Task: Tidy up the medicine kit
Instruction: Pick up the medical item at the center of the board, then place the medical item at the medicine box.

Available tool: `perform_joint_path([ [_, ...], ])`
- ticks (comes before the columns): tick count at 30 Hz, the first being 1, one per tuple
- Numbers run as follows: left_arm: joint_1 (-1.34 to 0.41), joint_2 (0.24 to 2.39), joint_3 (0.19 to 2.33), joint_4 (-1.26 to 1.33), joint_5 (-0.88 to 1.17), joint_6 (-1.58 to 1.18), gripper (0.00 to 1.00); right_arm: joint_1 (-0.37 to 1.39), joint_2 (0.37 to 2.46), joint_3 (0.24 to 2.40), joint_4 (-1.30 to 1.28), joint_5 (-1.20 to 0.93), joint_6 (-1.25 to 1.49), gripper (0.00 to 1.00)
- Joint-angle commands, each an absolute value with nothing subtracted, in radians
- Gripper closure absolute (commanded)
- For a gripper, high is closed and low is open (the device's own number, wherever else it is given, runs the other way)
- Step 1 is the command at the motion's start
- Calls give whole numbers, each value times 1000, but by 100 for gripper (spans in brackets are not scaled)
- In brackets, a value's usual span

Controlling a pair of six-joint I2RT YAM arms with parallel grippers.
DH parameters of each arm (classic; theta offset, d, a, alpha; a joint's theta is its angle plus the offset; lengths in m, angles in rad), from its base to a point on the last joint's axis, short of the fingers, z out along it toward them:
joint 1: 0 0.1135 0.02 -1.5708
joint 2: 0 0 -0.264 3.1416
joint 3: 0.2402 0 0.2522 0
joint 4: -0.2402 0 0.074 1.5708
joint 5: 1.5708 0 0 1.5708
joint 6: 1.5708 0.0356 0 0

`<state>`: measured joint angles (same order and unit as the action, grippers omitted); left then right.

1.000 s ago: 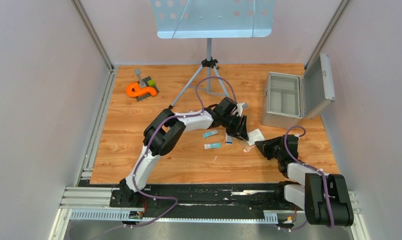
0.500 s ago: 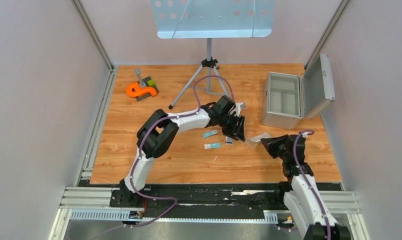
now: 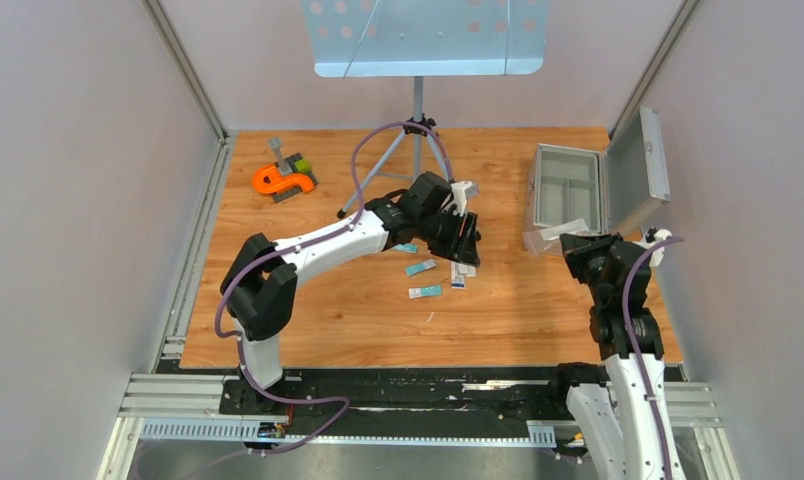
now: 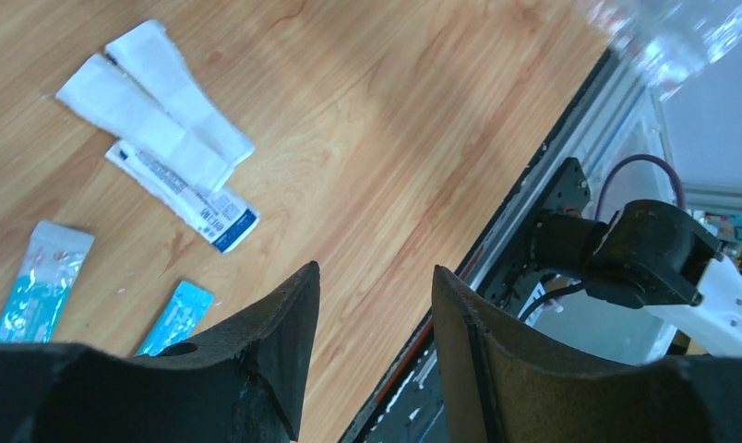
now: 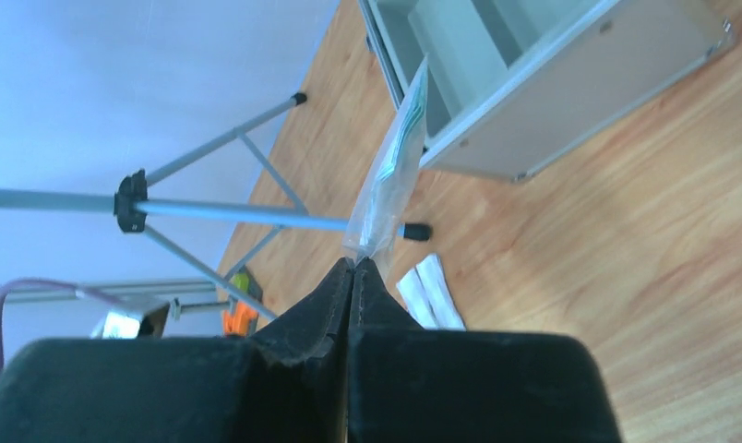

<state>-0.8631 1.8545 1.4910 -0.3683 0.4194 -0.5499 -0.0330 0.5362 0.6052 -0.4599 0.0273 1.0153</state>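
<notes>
The medicine kit (image 3: 568, 195) is a silver-grey case at the back right, its lid (image 3: 638, 170) swung open; the right wrist view looks into the medicine kit (image 5: 533, 74) and its grey compartments. My right gripper (image 3: 570, 245) is shut on a clear plastic packet (image 3: 551, 236), held in the air just in front of the case. In the right wrist view the packet (image 5: 390, 175) sticks up from my right gripper (image 5: 352, 263). My left gripper (image 3: 465, 240) hangs open and empty over the loose packets; in its own view the left gripper (image 4: 372, 277) holds nothing.
On the table lie teal sachets (image 3: 420, 267) (image 4: 40, 281), two white packets (image 4: 155, 101) and a blue-ended strip (image 3: 459, 276) (image 4: 187, 198). A music-stand tripod (image 3: 418, 130) stands at the back centre. An orange object (image 3: 283, 180) sits at the back left.
My right gripper has shut on the clear packet, lifted it off the table and carried it back and to the right, up to the case. The left arm drew back and slightly left.
</notes>
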Motion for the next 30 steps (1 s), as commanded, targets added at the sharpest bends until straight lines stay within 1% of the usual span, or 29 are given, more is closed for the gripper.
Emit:
perform_joint_path([
  [1, -853, 1783, 1466, -425, 356, -514, 44, -32, 643, 709, -396, 151, 944, 100],
  [11, -835, 1704, 1419, -457, 299, -499, 43, -89, 853, 783, -143, 187, 892, 100],
  [16, -830, 1680, 1398, -460, 288, -501, 43, -114, 1047, 859, 7, 192, 892, 100],
  [21, -827, 1659, 1381, -468, 267, -499, 42, -121, 1242, 986, 122, 210, 926, 100],
  [30, -821, 1648, 1394, -509, 224, -483, 42, -118, 1511, 1134, 204, 259, 1051, 100],
])
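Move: The clear bag is already pinched in my right fingers; the open grey case it is bound for has its middle some 18 cm ahead, 4 cm right and 14 cm below, its lid about 15 cm further right and 4 cm farther out. From my empty left hand, the middle teal packet lies about 9 cm left, 5 cm ahead and 15 cm down; the near teal packet is 8 cm left, 1 cm back, and the blue-white packet 2 cm ahead, 1 cm left. I swing my right hand about 21 cm forward and 8 cm to the right, rising slightly, carrying the pinched bag out above the open case while the wrist turns some 15 degrees clockwise. Meanwhile my left hand eases about 6 cm left at nearly the same height, fingers staying open and tipping a little more downward, towards the middle teal packet and touching nothing. ##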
